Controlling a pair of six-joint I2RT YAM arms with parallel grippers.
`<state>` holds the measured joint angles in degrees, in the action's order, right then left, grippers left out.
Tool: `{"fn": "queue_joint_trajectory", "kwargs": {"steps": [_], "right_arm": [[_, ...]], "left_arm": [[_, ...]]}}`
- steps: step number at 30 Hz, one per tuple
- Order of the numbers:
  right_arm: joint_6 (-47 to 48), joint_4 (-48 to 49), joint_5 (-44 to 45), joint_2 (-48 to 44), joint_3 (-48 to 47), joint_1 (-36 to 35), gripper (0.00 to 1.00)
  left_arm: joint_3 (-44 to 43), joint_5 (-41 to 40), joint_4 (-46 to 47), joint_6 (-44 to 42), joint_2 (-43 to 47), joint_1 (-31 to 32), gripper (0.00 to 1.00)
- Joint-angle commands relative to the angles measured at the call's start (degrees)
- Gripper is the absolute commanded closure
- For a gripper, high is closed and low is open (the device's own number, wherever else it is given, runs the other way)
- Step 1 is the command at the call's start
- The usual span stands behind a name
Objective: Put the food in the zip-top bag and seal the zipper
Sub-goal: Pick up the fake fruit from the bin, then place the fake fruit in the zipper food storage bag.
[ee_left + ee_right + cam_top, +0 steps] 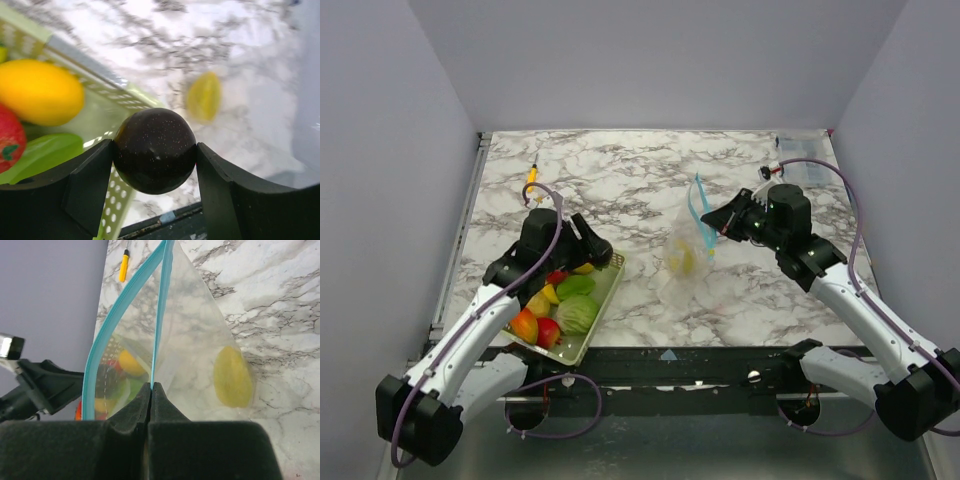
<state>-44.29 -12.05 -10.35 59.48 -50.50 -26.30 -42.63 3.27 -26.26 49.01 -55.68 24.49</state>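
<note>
My left gripper (pixel 592 250) is shut on a dark, glossy round toy fruit (pixel 155 150) and holds it over the right rim of the pale green mesh basket (pixel 603 295). The basket holds more food: a yellow fruit (pixel 40 92), a red one (pixel 7 137), a green leaf piece (pixel 45 150) and a green round one (pixel 577 314). My right gripper (pixel 151 386) is shut on the zipper (pixel 120 315) and holds the zip-top bag (pixel 685 262) up with its mouth open towards the basket. One yellow food piece (pixel 232 376) lies inside the bag.
A small yellow-handled tool (pixel 531 178) lies at the back left of the marble table. A clear object (pixel 803 166) sits at the back right corner. Grey walls enclose the table on three sides.
</note>
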Motion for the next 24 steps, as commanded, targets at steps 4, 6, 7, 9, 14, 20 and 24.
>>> {"fn": "queue_joint_trajectory", "kwargs": {"steps": [4, 6, 7, 9, 14, 20, 24], "right_arm": [[1.0, 0.1, 0.0, 0.4, -0.9, -0.4, 0.99], [1.0, -0.3, -0.5, 0.8, -1.9, -0.5, 0.99], [1.0, -0.1, -1.0, 1.0, -2.1, -0.5, 0.99], [0.9, 0.5, -1.9, 1.2, -2.4, -0.5, 0.99], [-1.0, 2.4, -3.4, 2.2, -2.1, -1.3, 0.99], [-1.3, 2.8, -3.0, 3.8, -2.3, -2.7, 1.00], [-0.9, 2.2, -2.3, 3.5, -2.6, -3.0, 0.99]], "left_arm": [[-2.3, 24.4, 19.9, -4.8, 8.3, 0.3, 0.53], [-4.7, 30.2, 24.6, -2.6, 6.3, 0.6, 0.54], [-6.5, 32.6, 25.9, -1.6, 4.8, 1.0, 0.55], [-10.5, 35.0, 28.4, -1.2, 1.9, 2.8, 0.55], [-19.8, 34.8, 29.2, -2.0, -3.5, 6.7, 0.55], [-28.2, 34.8, 29.5, -3.1, -11.2, 10.7, 0.55], [-32.4, 35.3, 28.9, -3.8, -17.0, 11.7, 0.57]]}}
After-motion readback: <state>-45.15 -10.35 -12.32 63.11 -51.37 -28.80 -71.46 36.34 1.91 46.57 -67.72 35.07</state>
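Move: The left gripper already holds the dark round fruit above the bin's right-hand edge. The bag mouth lies about 19 cm to its right, 4 cm ahead and some 9 cm higher; the yellow fruit inside the bag is 18 cm right, 3 cm ahead, 10 cm below. The lemon sits 6 cm left, 3 cm ahead, 10 cm below. From the right gripper, pinching the bag's zipper edge, the mouth is about 3 cm ahead and 3 cm left. Lift the left gripper steeply, some 27 cm, while carrying the dark round fruit about 15 cm right across to the bag's side, high over the mouth's level. Swing the wrist clockwise and tip it up, some 60 degrees in all, until the fingers point right and nearly level; keep the grip. Let the right gripper keep its pinch, bringing the bag mouth some 2 cm left late on. ##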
